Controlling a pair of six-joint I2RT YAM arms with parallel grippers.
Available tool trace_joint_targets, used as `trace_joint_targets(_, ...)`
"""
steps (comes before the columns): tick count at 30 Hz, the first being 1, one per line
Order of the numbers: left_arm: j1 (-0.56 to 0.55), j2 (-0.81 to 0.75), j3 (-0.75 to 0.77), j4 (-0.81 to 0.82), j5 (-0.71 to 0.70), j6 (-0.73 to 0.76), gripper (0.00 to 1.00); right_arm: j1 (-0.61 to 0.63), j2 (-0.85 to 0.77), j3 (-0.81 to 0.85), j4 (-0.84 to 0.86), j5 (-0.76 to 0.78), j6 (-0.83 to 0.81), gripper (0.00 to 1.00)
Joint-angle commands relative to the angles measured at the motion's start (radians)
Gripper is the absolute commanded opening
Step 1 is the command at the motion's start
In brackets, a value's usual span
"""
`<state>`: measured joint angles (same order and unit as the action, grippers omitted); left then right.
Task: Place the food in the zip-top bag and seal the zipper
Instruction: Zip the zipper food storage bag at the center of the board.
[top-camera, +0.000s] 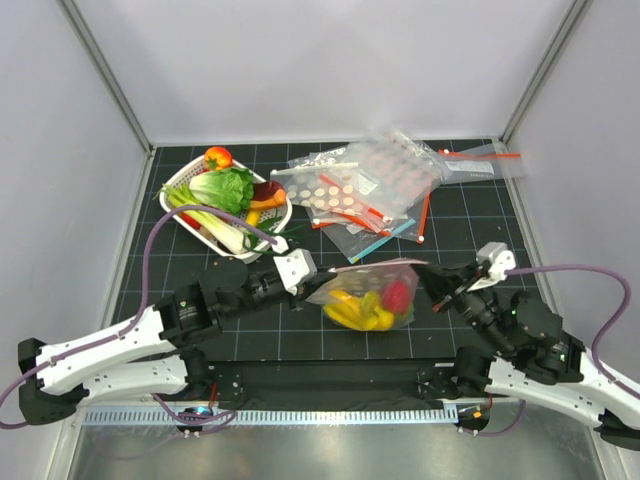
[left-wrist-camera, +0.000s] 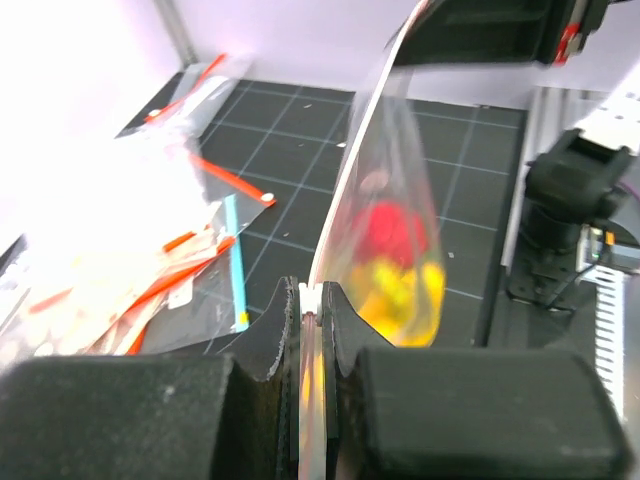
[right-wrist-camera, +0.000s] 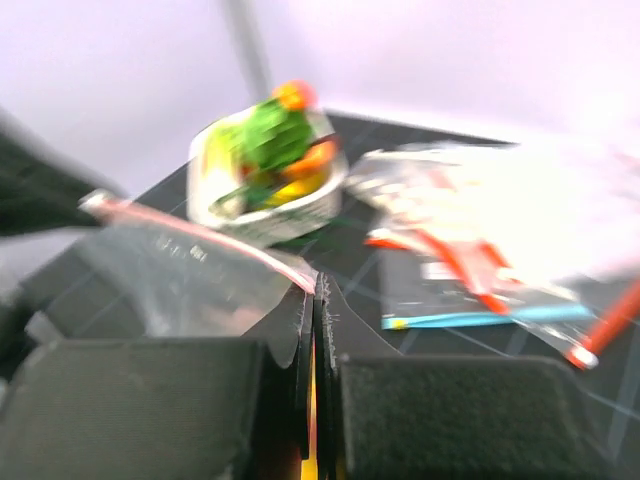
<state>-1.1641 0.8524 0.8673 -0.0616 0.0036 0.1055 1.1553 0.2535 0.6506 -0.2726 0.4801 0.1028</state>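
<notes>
The zip-top bag (top-camera: 372, 297) hangs stretched between my two grippers above the front of the mat. Inside it lies the food (top-camera: 365, 305): a yellow banana bunch and a red fruit (left-wrist-camera: 390, 235). My left gripper (top-camera: 310, 272) is shut on the zipper (left-wrist-camera: 345, 190) at the bag's left end, and a small white piece shows between its fingertips (left-wrist-camera: 313, 300). On the opposite end, my right gripper (top-camera: 432, 272) is shut on the bag's mouth edge (right-wrist-camera: 200, 230), its jaws pressed together (right-wrist-camera: 318, 285). In the right wrist view the bag's contents are hidden.
A white basket (top-camera: 176, 180) at the back left holds leafy greens, a tomato and other toy produce. A pile of clear dotted bags with red strips (top-camera: 380, 185) lies at the back right, one with a blue strip (top-camera: 385, 238) nearest the held bag.
</notes>
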Motion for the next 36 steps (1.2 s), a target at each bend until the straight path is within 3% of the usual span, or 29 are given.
trace_joint_targets(1, 0.003, -0.018, -0.011, 0.013, -0.151, -0.02, 0.0, -0.003, -0.115, -0.011, 0.082, 0.496, 0.083, 0.01)
trace_joint_targets(4, 0.004, -0.015, -0.013, 0.011, -0.183, -0.026, 0.0, -0.003, -0.25, -0.075, 0.104, 0.635, 0.098, 0.01)
trace_joint_targets(6, 0.006, -0.013, -0.013, 0.011, -0.189, -0.027, 0.0, -0.003, -0.226, -0.051, 0.066, 0.709, 0.133, 0.01)
trace_joint_targets(14, 0.007, -0.018, -0.017, 0.013, -0.235, -0.032, 0.0, -0.003, -0.238, -0.071, 0.112, 0.643, 0.107, 0.01)
trace_joint_targets(20, 0.023, -0.018, -0.03, 0.016, -0.361, -0.065, 0.0, -0.003, -0.177, -0.059, 0.119, 0.615, 0.1, 0.01)
trace_joint_targets(21, 0.027, -0.013, -0.031, 0.022, -0.375, -0.073, 0.0, -0.003, -0.14, -0.054, 0.116, 0.615, 0.1, 0.04)
trace_joint_targets(22, 0.035, -0.013, -0.031, 0.022, -0.39, -0.085, 0.01, -0.002, -0.122, -0.045, 0.113, 0.62, 0.101, 0.28)
trace_joint_targets(25, 0.064, 0.004, -0.034, 0.022, -0.448, -0.138, 0.22, -0.003, -0.036, -0.02, 0.096, 0.634, 0.112, 0.78)
trace_joint_targets(26, 0.075, 0.008, -0.034, 0.022, -0.477, -0.154, 0.32, -0.003, -0.017, -0.011, 0.082, 0.641, 0.123, 0.85)
trace_joint_targets(28, 0.081, 0.017, -0.033, 0.02, -0.511, -0.171, 0.51, -0.003, 0.045, 0.018, 0.063, 0.661, 0.149, 0.93)
trace_joint_targets(29, 0.084, 0.019, -0.031, 0.019, -0.561, -0.191, 0.7, -0.003, 0.064, 0.027, 0.053, 0.667, 0.159, 0.97)
trace_joint_targets(30, 0.084, 0.017, -0.03, 0.022, -0.589, -0.202, 0.79, -0.003, 0.085, 0.035, 0.053, 0.686, 0.167, 0.98)
trace_joint_targets(31, 0.084, 0.017, -0.028, 0.02, -0.626, -0.219, 0.97, -0.003, 0.123, 0.05, 0.052, 0.707, 0.193, 1.0)
trace_joint_targets(35, 0.084, -0.007, -0.019, 0.009, -0.805, -0.308, 1.0, -0.003, 0.211, 0.09, 0.004, 0.828, 0.285, 1.0)
trace_joint_targets(36, 0.084, -0.016, -0.017, 0.002, -0.923, -0.37, 1.0, -0.003, 0.223, 0.107, -0.016, 0.863, 0.32, 1.0)
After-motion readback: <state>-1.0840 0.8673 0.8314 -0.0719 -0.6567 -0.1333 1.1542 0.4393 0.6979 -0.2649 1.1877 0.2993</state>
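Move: Gripped in the left fingers is the white slider of the zipper; from the right hand, which holds the zipper's right corner, the slider lies about 24 cm to the left and level. The bagged food hangs some 12 cm right of the left hand and roughly 20 cm below. The blue-zip bag lies flat about 20 cm ahead, 14 cm right and 25 cm below the left hand; the basket is about 25 cm ahead, 25 cm left and 20 cm below. Pulling the bag's right corner quickly about 9 cm to the right, the right hand draws the zipper through the slider, which the left hand keeps pinched almost in place, and both hold it stretched. Then both grippers open wide: the left leaves forward and left, swinging some 40 degrees counter-clockwise overall, while the right drifts forward a few centimetres and turns clockwise. ##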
